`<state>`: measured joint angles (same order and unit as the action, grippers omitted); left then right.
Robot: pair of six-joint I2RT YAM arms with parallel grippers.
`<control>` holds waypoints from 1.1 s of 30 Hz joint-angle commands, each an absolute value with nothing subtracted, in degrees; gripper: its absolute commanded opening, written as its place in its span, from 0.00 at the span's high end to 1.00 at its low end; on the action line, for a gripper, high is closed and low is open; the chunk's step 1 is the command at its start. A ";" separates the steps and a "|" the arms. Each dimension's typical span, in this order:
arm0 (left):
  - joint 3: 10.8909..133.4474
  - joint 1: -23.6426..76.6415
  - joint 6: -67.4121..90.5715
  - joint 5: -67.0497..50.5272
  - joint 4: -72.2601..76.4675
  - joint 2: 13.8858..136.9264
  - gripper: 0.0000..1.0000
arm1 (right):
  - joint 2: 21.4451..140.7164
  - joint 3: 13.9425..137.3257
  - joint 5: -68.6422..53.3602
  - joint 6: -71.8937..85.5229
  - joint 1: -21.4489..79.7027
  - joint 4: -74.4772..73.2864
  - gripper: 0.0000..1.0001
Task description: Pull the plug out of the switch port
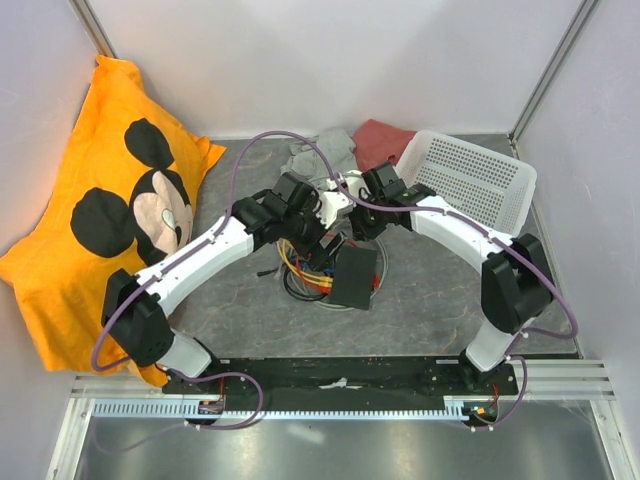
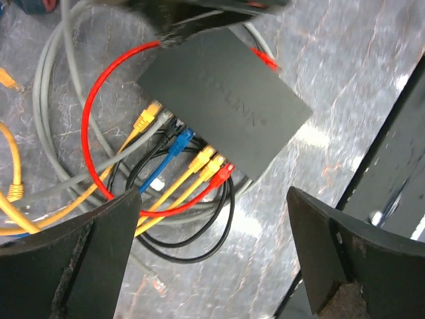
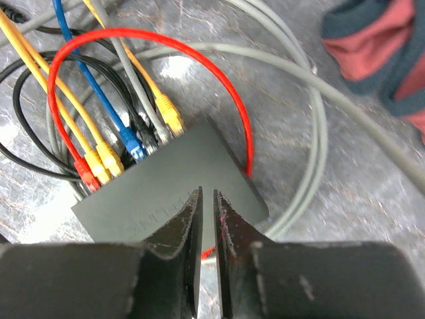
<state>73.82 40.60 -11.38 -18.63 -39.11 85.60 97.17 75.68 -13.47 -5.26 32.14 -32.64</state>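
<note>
The flat matte-black switch (image 1: 355, 278) lies on the grey table between both arms. Along one edge (image 2: 199, 143) its ports hold a row of plugs: yellow (image 2: 147, 116), blue (image 2: 179, 141), two yellow (image 2: 207, 163) and red (image 2: 224, 173). I cannot tell which socket is the switch port. My left gripper (image 2: 212, 196) hangs wide open above the cables just in front of that row, holding nothing. My right gripper (image 3: 206, 193) is all but shut, its tips well above the switch's top (image 3: 166, 193) near the opposite edge, nothing visible between them.
Red, yellow, blue, black and grey cables (image 1: 305, 275) coil on the table left of the switch. A small clear connector (image 2: 158, 286) lies loose on the table. A white perforated basket (image 1: 470, 180), crumpled cloths (image 1: 340, 150) and an orange cartoon pillow (image 1: 110, 220) lie around.
</note>
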 commanded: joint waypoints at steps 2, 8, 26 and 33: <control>71.73 39.55 -23.27 -23.37 -45.61 80.61 0.05 | 101.15 82.69 -16.52 -5.98 32.08 -32.09 0.84; 57.68 34.72 -24.24 -24.43 -42.55 63.84 0.04 | 107.31 89.29 -19.24 -0.96 33.74 -30.15 0.85; 44.12 34.72 -18.99 -14.26 -31.38 42.37 0.06 | 111.47 94.61 -13.19 -9.57 45.70 -32.17 0.79; 50.44 34.63 -17.31 -12.13 -24.54 45.42 0.04 | 97.66 82.45 -10.63 -16.69 45.70 -35.06 0.24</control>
<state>45.45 34.83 -18.65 -14.11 -32.14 43.03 104.57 85.10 -12.03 -11.35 45.58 -34.44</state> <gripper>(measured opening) 0.952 0.683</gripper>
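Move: From my nearly shut right hand, the middle of the plug row on the switch's left edge lies about 6 cm back, 7 cm to the left and 10 cm below. The switch's middle is also some 6 cm back but only 2 cm left. The red cable loop arches about 9 cm left and 3 cm back, the black cable coil some 15 cm left and 9 cm back. From my left hand the plug row is about level, 3 cm right and 16 cm down. I sweep my right hand left about 16 cm at steady height, edging forward at first, out past the plug row. Then I bring it back some 7 cm to the right while drawing towards my base, turned about 15 degrees counter-clockwise, its fingers opening to about two thirds over the plugs. Meanwhile my wide-open left hand clears out left and back, about 12 cm, its fingers tilting up towards forward. ##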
